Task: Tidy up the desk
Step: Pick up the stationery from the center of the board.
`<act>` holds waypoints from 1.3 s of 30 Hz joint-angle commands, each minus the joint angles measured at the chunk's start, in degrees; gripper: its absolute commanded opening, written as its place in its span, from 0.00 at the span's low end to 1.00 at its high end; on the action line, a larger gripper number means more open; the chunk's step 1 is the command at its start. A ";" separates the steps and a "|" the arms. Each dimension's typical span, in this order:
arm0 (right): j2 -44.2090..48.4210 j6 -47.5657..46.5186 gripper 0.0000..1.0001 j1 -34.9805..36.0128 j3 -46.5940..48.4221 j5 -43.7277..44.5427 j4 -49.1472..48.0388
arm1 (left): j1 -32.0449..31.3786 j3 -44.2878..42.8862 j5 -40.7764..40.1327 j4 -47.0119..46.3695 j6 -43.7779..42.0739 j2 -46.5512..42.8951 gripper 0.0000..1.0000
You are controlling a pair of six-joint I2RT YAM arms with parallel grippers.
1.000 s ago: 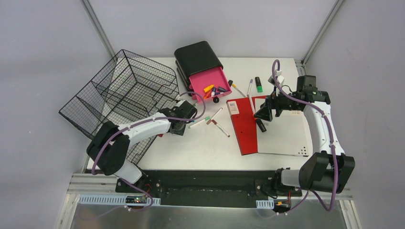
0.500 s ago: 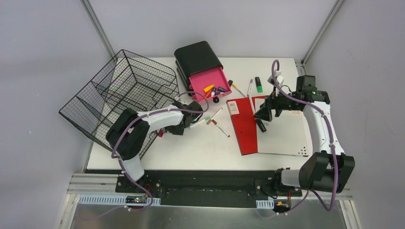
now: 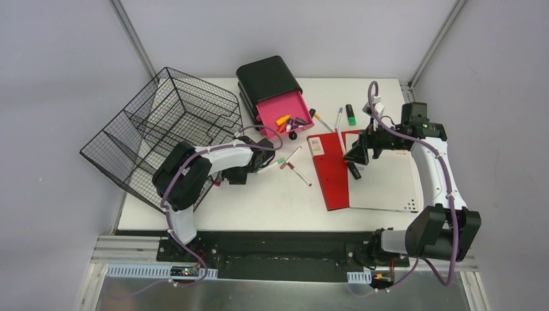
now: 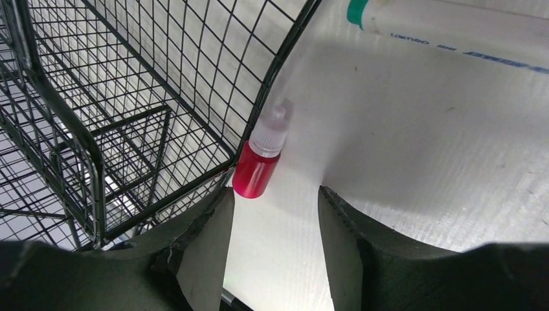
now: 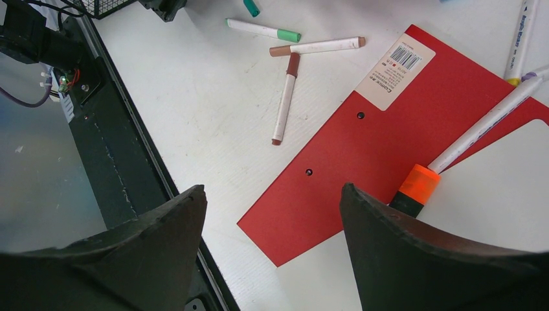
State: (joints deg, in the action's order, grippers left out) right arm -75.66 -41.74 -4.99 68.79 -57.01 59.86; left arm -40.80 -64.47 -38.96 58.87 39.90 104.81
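The white desk holds scattered stationery. My left gripper is open and low over the desk, with nothing between its fingers. A small red dropper bottle lies just ahead of its left fingertip, against the rim of the black wire basket. In the top view this gripper sits at the wire basket's right corner. My right gripper is open and empty above the red-and-white notebook. An orange-capped marker lies on the notebook by its right finger.
A black organizer with an open pink drawer of small items stands at the back. Loose markers lie mid-desk; more pens and a green highlighter lie behind the notebook. The desk's front edge rail is close.
The left arm's elbow has swung right while its gripper drew back to the basket corner, jaws a little wider. The right arm has not moved.
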 commanded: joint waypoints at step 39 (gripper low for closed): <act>-0.10 -1.34 0.78 0.42 1.78 -1.46 -0.22 | 5.13 3.47 20.37 -12.51 -12.61 -0.18 0.27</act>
State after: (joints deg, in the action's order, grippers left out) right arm -75.72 -41.74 -4.99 68.79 -57.01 59.88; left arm -34.50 -62.87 -28.25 52.60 27.66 103.79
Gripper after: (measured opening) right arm 0.782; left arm 0.275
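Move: The small red bottle lies just under the left fingers, about 2 cm below, 1 cm ahead and 1 cm to the left, snug along the wire basket's edge. The basket's middle is some 14 cm ahead and 18 cm left. The teal-capped marker lies roughly 8 cm ahead and 10 cm right; the green-capped marker about 7 cm ahead and 19 cm right. From the right hand, the red bottle lies some 48 cm left, about level fore-and-aft and 19 cm lower. Downwards, about 2 cm in all, the left hand settles over the red bottle beside the wire basket, first edging slightly forward and left and then easing back. Meanwhile its fingers tip some 10 degrees steeper, and the half-open gripper closes to around a quarter, bringing one fingertip to each side of the bottle's red body and pinching it. ##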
